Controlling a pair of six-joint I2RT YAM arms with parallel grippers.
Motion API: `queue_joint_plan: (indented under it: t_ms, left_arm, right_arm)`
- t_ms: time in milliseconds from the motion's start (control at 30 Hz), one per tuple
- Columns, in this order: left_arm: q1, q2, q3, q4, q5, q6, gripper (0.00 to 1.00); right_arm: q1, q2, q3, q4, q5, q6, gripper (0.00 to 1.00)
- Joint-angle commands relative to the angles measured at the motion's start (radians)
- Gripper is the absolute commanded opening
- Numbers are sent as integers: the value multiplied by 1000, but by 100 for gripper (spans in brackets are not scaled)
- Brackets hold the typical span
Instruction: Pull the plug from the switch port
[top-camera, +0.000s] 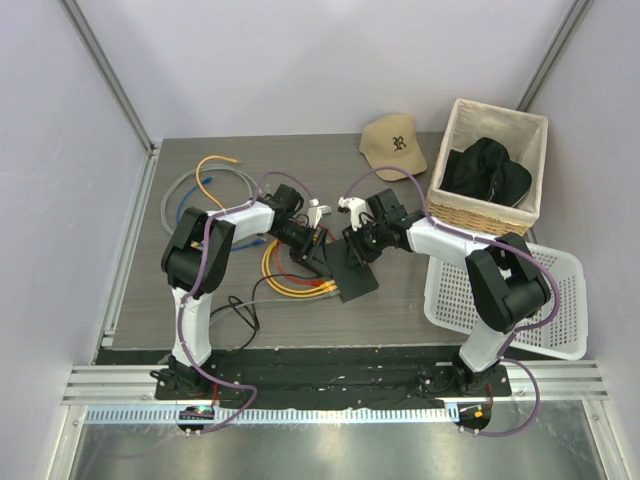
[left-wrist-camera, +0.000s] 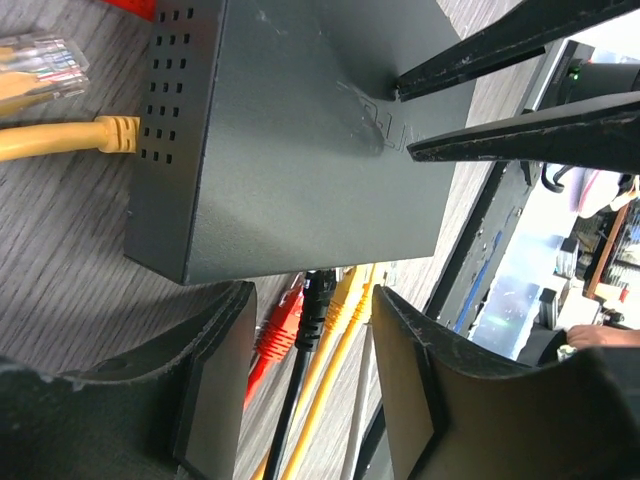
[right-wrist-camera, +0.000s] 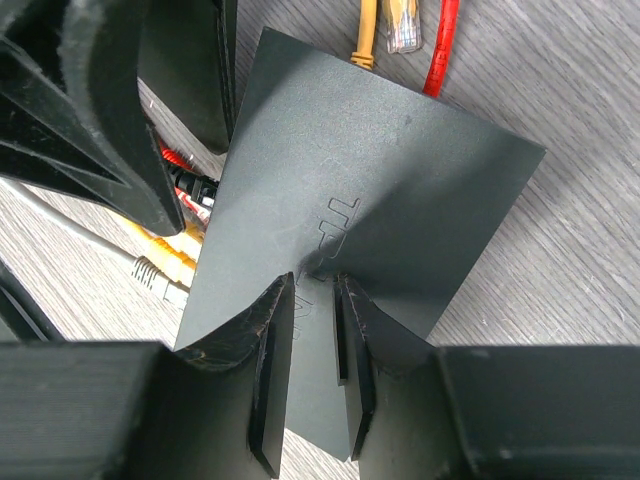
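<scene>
The switch (top-camera: 350, 275) is a flat black box lying on the table, and it fills the left wrist view (left-wrist-camera: 300, 150) and the right wrist view (right-wrist-camera: 380, 180). Red (left-wrist-camera: 280, 325), black (left-wrist-camera: 318, 303) and yellow (left-wrist-camera: 347, 298) plugs sit side by side in its port edge. My left gripper (left-wrist-camera: 312, 300) is open with its jaws straddling these plugs, one finger outside the red plug and the other outside the yellow ones. My right gripper (right-wrist-camera: 314, 282) stands on the switch's top with its fingertips (left-wrist-camera: 415, 152) resting on the lid. Its jaws are slightly apart and hold nothing.
Another yellow cable (left-wrist-camera: 60, 140) enters the switch's vented side, and a loose clear-tipped plug (left-wrist-camera: 40, 60) lies beside it. Grey, orange and blue cables (top-camera: 200, 185) coil at back left. A tan cap (top-camera: 393, 143), a wicker basket (top-camera: 460, 210) with a black garment and a white plastic basket (top-camera: 540, 320) stand at right.
</scene>
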Motion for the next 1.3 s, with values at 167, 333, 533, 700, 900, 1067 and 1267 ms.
queue_joint_plan:
  t_ms: [167,333,533,700,900,1067,1267]
  left_arm:
    - [-10,-5,-10,41,2,-34,47]
    - [-19,-8,-12,58,-41,-55,44]
    - [-25,6,13,50,-93,-86,19]
    - [-22,20,53,26,-102,-97,0]
    - [-4,67,142,-54,-124,-30,0]
    - [31,133,229,-145,-124,50,0]
    - [42,112,177,-101,-64,27,0]
  right_arm:
    - [-5,25,-60,-68,108,-33,31]
    - [-3,25,-58,-66,106,-32,31]
    - [-5,25,-63,-62,108,-29,31]
    - [-3,23,-68,-60,108,-27,31]
    - [-3,20,-72,-59,111,-29,31]
    - [-3,17,-83,-60,112,-32,31]
    - [-5,14,-91,-59,114,-33,31]
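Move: The black plug in the switch port sits almost between the left hand's open fingers, about 2 cm to the right and 1 cm below. The yellow plugs stand roughly 3 cm nearer the base, 2 cm to the right and 2 cm below, and the switch's middle is straight to the right of the left hand by about 7 cm, 1 cm lower. From the right hand, the black plug lies some 6 cm to the left, 2 cm back and 2 cm lower. The left hand creeps about 1 cm right towards the port face, dipping slightly as its half-open fingers shut on the black plug; with the plug pinched at the switch, the hand then shifts about 2 cm forward, sideways along the port face rather than out of the port. The right hand keeps its fingertips on top of the switch with an unchanged opening and travels about 1 cm forward along with it. ##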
